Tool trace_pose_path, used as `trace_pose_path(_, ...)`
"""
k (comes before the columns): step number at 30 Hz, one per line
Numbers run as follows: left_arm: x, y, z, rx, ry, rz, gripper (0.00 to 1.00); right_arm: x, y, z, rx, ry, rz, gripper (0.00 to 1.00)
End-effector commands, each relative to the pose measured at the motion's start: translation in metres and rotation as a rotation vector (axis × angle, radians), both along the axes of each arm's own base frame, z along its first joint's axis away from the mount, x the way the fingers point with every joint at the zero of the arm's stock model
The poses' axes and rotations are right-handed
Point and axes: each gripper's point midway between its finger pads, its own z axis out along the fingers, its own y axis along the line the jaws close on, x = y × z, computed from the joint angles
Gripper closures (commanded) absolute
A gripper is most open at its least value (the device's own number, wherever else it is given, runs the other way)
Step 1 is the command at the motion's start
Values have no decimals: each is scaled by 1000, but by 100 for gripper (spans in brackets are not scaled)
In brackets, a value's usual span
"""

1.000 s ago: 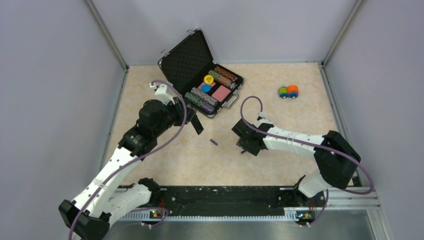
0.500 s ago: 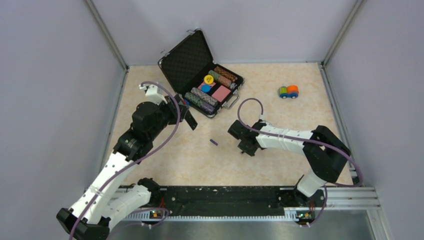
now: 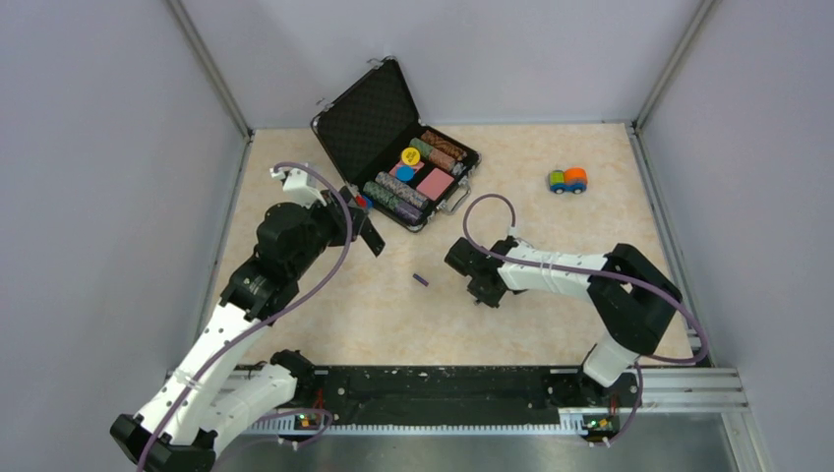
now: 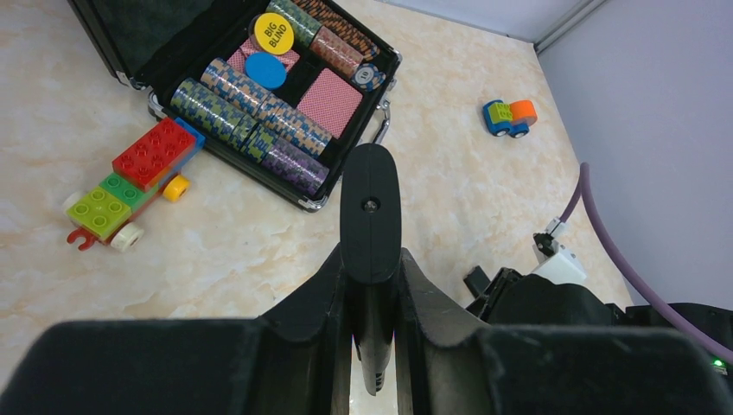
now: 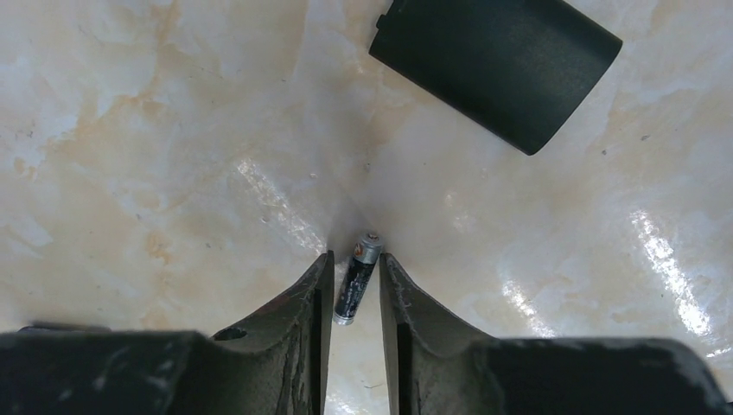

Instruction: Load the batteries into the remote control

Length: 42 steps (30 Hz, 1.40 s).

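My left gripper (image 4: pixel 370 259) is shut on the remote control (image 4: pixel 370 203), a slim black bar that juts forward from between the fingers. From above, that gripper (image 3: pixel 359 228) holds the remote (image 3: pixel 373 237) over the table, just left of the chip case. One dark battery (image 5: pixel 357 290) with a pale end lies slightly tilted on the table between the fingers of my right gripper (image 5: pixel 356 259). Its jaws stand narrow around it, with slim gaps still showing. The purple battery (image 3: pixel 421 279) lies loose, left of the right gripper (image 3: pixel 489 293). The flat black cover (image 5: pixel 497 65) lies just beyond.
An open black case of poker chips (image 3: pixel 393 147) stands at the back centre. A toy brick vehicle (image 4: pixel 130 186) sits left of the case and a small toy car (image 3: pixel 567 180) at the back right. Grey walls close in both sides.
The left arm has drawn the remote back and to the left. The right gripper has shifted slightly left and its jaws have narrowed around the dark battery.
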Motion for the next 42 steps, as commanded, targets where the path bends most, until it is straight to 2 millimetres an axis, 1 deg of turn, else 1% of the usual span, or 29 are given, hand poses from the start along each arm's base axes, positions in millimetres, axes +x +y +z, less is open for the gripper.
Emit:
trace_pose_path(1, 0, 4, 11, -8, -42, 12, 100, 1, 3, -4, -32, 2, 24, 73)
trace_pose_path(2, 0, 4, 11, -8, -41, 13, 100, 1, 3, -5, -37, 6, 30, 74)
trace_pose_path(6, 0, 6, 12, -9, -43, 24, 100, -3, 2, -15, -60, 40, 46, 84)
trace_pose_path(10, 0, 9, 15, -14, -54, 35, 100, -5, -1, -20, -92, 59, 59, 90)
trace_pose_path(12, -1, 8, 16, -15, -56, 28, 100, -1, -2, -14, -109, 35, 78, 95)
trace_pose_path(13, -2, 8, 16, -16, -54, 25, 100, 4, 0, -8, -113, 13, 100, 100)
trace_pose_path(14, -2, 6, 15, -18, -50, 19, 100, 8, 3, -1, -117, -8, 128, 100)
trace_pose_path(15, -2, 5, 14, -20, -44, 13, 100, 13, 6, 8, -112, -34, 149, 100)
trace_pose_path(18, -2, -2, 7, -34, -16, -15, 100, 31, 20, 44, -56, -156, 235, 100)
trace_pose_path(20, -3, -9, 6, -51, -5, -45, 100, 40, 27, 69, -23, -235, 291, 100)
trace_pose_path(23, -8, -31, 6, -87, 8, -164, 100, 48, 32, 105, 8, -346, 403, 100)
trace_pose_path(25, -11, -45, 9, -102, 6, -247, 100, 49, 31, 129, 23, -419, 458, 100)
trace_pose_path(27, -13, -60, 13, -114, -6, -336, 100, 49, 30, 155, 35, -491, 525, 100)
trace_pose_path(29, -15, -73, 18, -132, -22, -413, 100, 47, 32, 187, 78, -557, 583, 100)
trace_pose_path(31, -15, -84, 24, -160, -41, -475, 100, 45, 37, 228, 133, -659, 636, 100)
trace_pose_path(33, -15, -96, 34, -204, -60, -537, 100, 40, 39, 264, 180, -762, 692, 100)
trace_pose_path(36, -16, -115, 47, -302, -48, -637, 100, 30, 46, 310, 240, -902, 795, 100)
trace_pose_path(38, -20, -126, 57, -374, -48, -713, 100, 23, 51, 329, 264, -963, 859, 100)
trace_pose_path(42, -23, -139, 74, -494, -72, -820, 100, 14, 63, 357, 304, -1041, 959, 100)
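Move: The right fingers stand open around the nearer battery, its middle about 1 cm below their hand point. From this hand the second battery lies some 10 cm left and 3 cm ahead, the dark cover about 6 cm right and 3 cm ahead. From the left hand, which holds the remote control high up, the nearer battery is roughly 17 cm right, 5 cm back and 28 cm below. Right hand pinches the battery, lifts it some 30 cm, tilting up; left brings the remote 12 cm right. ##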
